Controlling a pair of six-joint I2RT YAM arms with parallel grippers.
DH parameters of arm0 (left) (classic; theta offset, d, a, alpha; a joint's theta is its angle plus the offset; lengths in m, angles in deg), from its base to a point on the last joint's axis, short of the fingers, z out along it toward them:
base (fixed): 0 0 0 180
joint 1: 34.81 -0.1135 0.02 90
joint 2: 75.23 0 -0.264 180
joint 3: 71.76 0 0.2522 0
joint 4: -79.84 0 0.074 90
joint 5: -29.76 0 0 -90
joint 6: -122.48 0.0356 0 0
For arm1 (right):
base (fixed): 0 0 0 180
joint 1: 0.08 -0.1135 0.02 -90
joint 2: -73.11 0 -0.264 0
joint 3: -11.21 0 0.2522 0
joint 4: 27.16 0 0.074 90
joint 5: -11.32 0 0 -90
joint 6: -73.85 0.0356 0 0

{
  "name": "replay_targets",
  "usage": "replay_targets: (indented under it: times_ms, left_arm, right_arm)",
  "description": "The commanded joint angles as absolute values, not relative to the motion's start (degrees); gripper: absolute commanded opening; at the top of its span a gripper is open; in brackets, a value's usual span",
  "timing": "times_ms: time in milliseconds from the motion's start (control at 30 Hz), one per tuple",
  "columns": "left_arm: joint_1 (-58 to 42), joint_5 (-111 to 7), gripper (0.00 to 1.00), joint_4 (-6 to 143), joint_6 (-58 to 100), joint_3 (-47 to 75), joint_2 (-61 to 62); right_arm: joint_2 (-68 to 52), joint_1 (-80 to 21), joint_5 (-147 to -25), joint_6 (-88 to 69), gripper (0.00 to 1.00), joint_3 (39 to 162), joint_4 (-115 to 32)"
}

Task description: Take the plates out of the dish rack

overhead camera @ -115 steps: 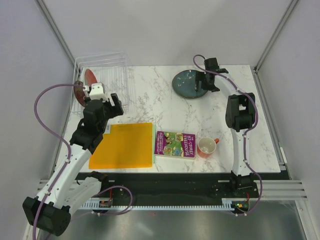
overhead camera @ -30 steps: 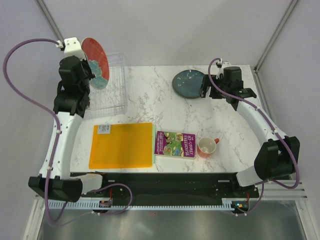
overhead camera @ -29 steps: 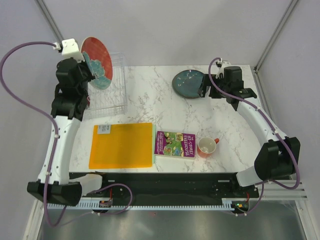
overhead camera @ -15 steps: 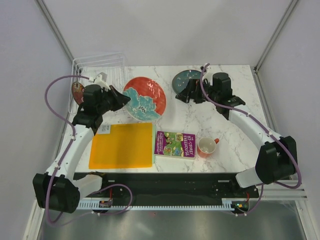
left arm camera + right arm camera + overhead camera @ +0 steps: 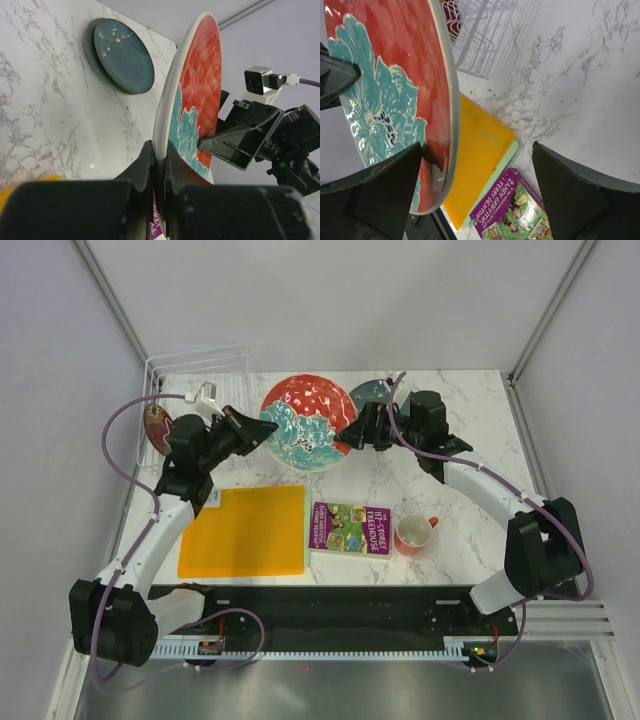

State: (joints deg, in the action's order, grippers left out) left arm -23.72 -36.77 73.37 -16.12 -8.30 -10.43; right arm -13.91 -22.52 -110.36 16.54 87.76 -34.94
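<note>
A red plate with a teal flower (image 5: 305,425) hangs tilted above the table's middle, and my left gripper (image 5: 252,430) is shut on its left rim. In the left wrist view both jaws pinch the white rim of that plate (image 5: 192,100). My right gripper (image 5: 352,435) stands open at the plate's right edge; in the right wrist view the plate (image 5: 395,95) has its rim between the wide-apart fingers (image 5: 385,185). A dark speckled teal plate (image 5: 372,393) lies flat behind. The dish rack (image 5: 205,375) at the far left holds another red plate (image 5: 155,427).
An orange mat (image 5: 245,530) lies at the near left, with a purple book (image 5: 350,528) and an orange-red mug (image 5: 412,533) to its right. Frame posts and grey walls close in the back and sides.
My left arm carried the red plate from high over the rack down and right to the table's middle. The right arm swung left from the dark plate to the red plate's edge.
</note>
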Motion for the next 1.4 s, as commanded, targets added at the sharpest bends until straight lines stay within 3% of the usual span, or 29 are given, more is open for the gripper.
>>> replay_targets:
  times_ms: [0,67,133,167,233,267,433,533,567,633,900,1000,1067,1233,1367]
  left_arm:
    - [-21.9,-32.6,0.02,89.8,-25.3,-9.5,-11.7]
    - [-20.3,-33.4,0.02,90.7,-25.5,-11.5,-11.6]
    - [-19.7,-33.9,0.02,91.7,-26.0,-12.7,-11.7]
    - [-19.7,-34.0,0.02,91.9,-26.2,-13.7,-11.8]
    - [-19.7,-34.2,0.02,92.3,-26.4,-14.3,-11.9]
    - [-19.6,-34.3,0.02,92.3,-26.3,-14.5,-12.0]
    - [-19.7,-37.6,0.02,88.2,-22.9,-14.4,-13.7]
    - [-19.7,-40.6,0.54,80.5,-16.5,-11.1,-14.7]
    - [-19.7,-42.2,0.78,74.1,-14.4,-10.0,-14.9]
    - [-19.7,-48.1,0.85,68.9,-8.0,-7.8,-16.2]
    - [-19.7,-65.0,0.92,56.9,8.2,-8.8,-23.4]
    - [-19.6,-65.1,0.94,56.8,10.7,-10.5,-25.9]
    - [-19.7,-62.4,1.00,56.2,13.3,-11.1,-26.3]
    - [-19.7,-56.2,1.00,48.7,18.1,-7.4,-21.8]
    - [-19.6,-59.4,1.00,48.6,19.4,-8.8,-24.0]
  right_arm:
    - [-15.7,-23.2,-113.3,18.6,0.98,87.8,-28.7]
    - [-16.4,-23.4,-113.7,18.7,0.97,88.0,-27.7]
    - [-16.7,-23.4,-114.2,18.8,0.84,88.2,-27.0]
    - [-16.8,-23.4,-114.5,18.7,0.59,88.3,-27.0]
    - [-16.7,-23.5,-114.4,18.3,0.26,88.3,-27.2]
    - [-16.6,-23.5,-114.2,18.0,0.00,88.4,-27.6]
    - [-14.8,-23.4,-109.0,13.4,0.00,89.0,-32.9]
    - [-13.0,-22.9,-102.2,10.1,0.00,90.4,-37.2]
    - [-12.8,-22.6,-101.5,9.7,0.00,91.0,-38.0]
    - [-13.0,-20.5,-100.5,9.4,0.00,92.8,-39.3]
    - [-20.0,-9.2,-104.2,10.3,0.00,102.6,-40.8]
    - [-25.3,-6.2,-105.0,10.8,0.00,107.0,-40.8]
    - [-28.4,-5.2,-105.9,11.1,0.00,109.8,-42.4]
    - [-37.9,-4.3,-105.3,10.9,0.00,118.2,-42.6]
    - [-46.6,-3.6,-105.9,11.6,0.00,125.5,-42.7]
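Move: The left gripper holds the red flowered plate by its left rim, the plate's middle about 9 cm to that hand's right, 4 cm ahead and 3 cm lower; the dish rack is some 20 cm left of that hand, 14 ahead, 18 down. From the open right gripper, beside the far rim, the plate's middle is 11 cm left, 3 ahead and 2 up. The green plates lie 23 cm ahead, 9 right, 18 down. Lower the left gripper about 5 cm, easing slightly right, while the right fingers close on the red plate's right rim. Then open the left fingers and draw that hand off leftward, up and back down. Carry the plate with the right gripper some 18 cm forward, 16 cm right and 9 cm down towards the green plates, turning clockwise about 25 degrees. ##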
